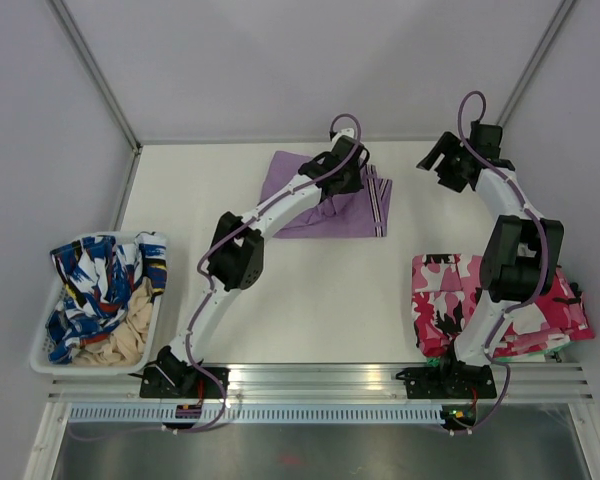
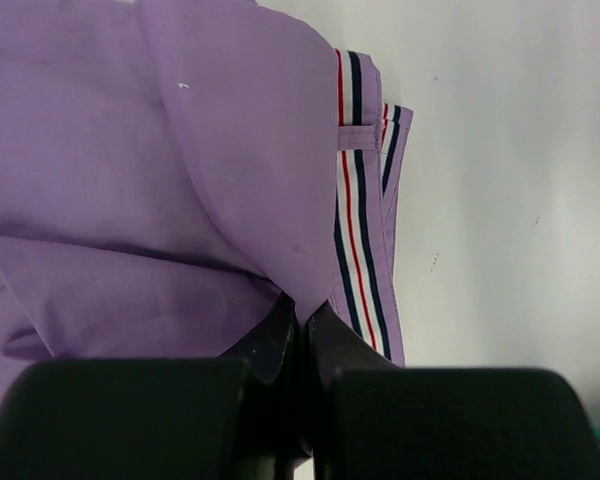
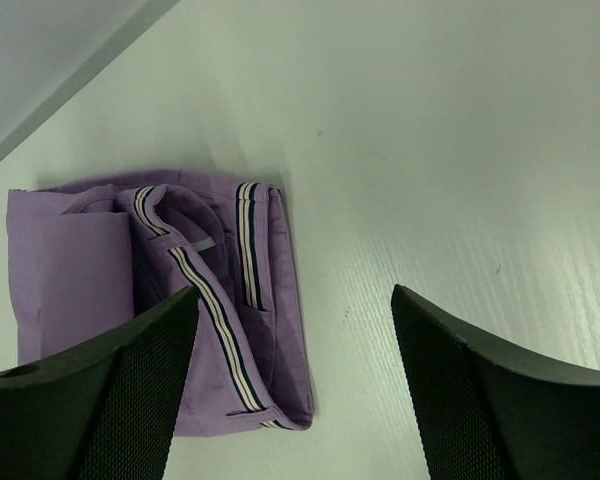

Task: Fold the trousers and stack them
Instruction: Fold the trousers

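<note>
The lilac trousers [image 1: 325, 212] lie folded into a rough square at the back middle of the table, with a striped waistband along their right edge. My left gripper [image 1: 352, 172] is down on their top right part. In the left wrist view its fingers [image 2: 302, 316] are pressed together, shut on a fold of the trousers [image 2: 180, 180]. My right gripper [image 1: 436, 160] hangs over bare table to the right of the trousers, apart from them. In the right wrist view its jaws [image 3: 293, 292] stand wide open with nothing between them, and the trousers [image 3: 80, 260] lie at the left.
A white basket [image 1: 42, 356] with blue-and-white clothing and a beige cloth stands at the left edge. A folded pink camouflage garment [image 1: 442, 292] lies at the front right, partly under the right arm. Walls close off the back and both sides.
</note>
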Action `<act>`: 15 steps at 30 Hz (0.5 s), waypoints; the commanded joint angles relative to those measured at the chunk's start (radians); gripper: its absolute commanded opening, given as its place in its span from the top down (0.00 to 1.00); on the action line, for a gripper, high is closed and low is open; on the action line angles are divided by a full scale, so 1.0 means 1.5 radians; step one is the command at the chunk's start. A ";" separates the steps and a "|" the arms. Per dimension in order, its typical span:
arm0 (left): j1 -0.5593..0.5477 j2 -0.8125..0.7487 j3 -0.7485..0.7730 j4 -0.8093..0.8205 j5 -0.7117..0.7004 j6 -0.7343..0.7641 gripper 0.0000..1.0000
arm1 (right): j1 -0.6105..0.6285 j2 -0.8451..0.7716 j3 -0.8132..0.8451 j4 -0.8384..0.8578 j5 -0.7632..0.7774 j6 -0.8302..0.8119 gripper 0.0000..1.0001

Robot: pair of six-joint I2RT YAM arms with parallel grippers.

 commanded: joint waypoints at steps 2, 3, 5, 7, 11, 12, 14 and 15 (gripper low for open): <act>-0.009 -0.016 -0.014 0.058 0.034 -0.053 0.98 | 0.000 -0.035 -0.013 0.025 -0.013 -0.009 0.15; -0.009 -0.016 -0.015 0.051 0.041 -0.056 0.98 | 0.000 -0.032 -0.013 0.027 -0.015 -0.006 0.15; -0.009 -0.023 -0.017 0.050 0.071 -0.064 0.81 | 0.000 -0.023 -0.010 0.036 -0.037 -0.004 0.15; -0.009 -0.032 -0.010 0.047 0.102 -0.066 0.52 | 0.001 -0.018 -0.009 0.043 -0.064 0.001 0.15; -0.009 -0.084 0.002 0.027 0.114 -0.049 0.22 | 0.002 -0.017 0.000 0.063 -0.096 -0.001 0.15; -0.008 -0.113 0.003 0.021 0.131 -0.040 0.19 | 0.004 -0.015 0.003 0.062 -0.102 -0.002 0.15; -0.004 -0.148 -0.006 -0.007 0.130 -0.003 0.11 | 0.009 -0.007 0.022 0.055 -0.121 -0.003 0.15; -0.002 -0.167 -0.025 -0.017 0.123 0.012 0.10 | 0.018 -0.002 0.029 0.051 -0.127 -0.003 0.15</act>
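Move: The left hand still pinches the trousers' folded-over end above the bundle, whose middle lies about 7 cm to its left, 2 cm back and 5 cm down. The near striped waistband edge is some 5 cm to the hand's right, 4 cm back and 5 cm down. From the open right hand, the trousers' middle lies roughly 26 cm left, 5 cm back and 8 cm below. Left hand lets go of the trousers, easing about 3 cm back-right, then rising; right hand drifts towards them. ##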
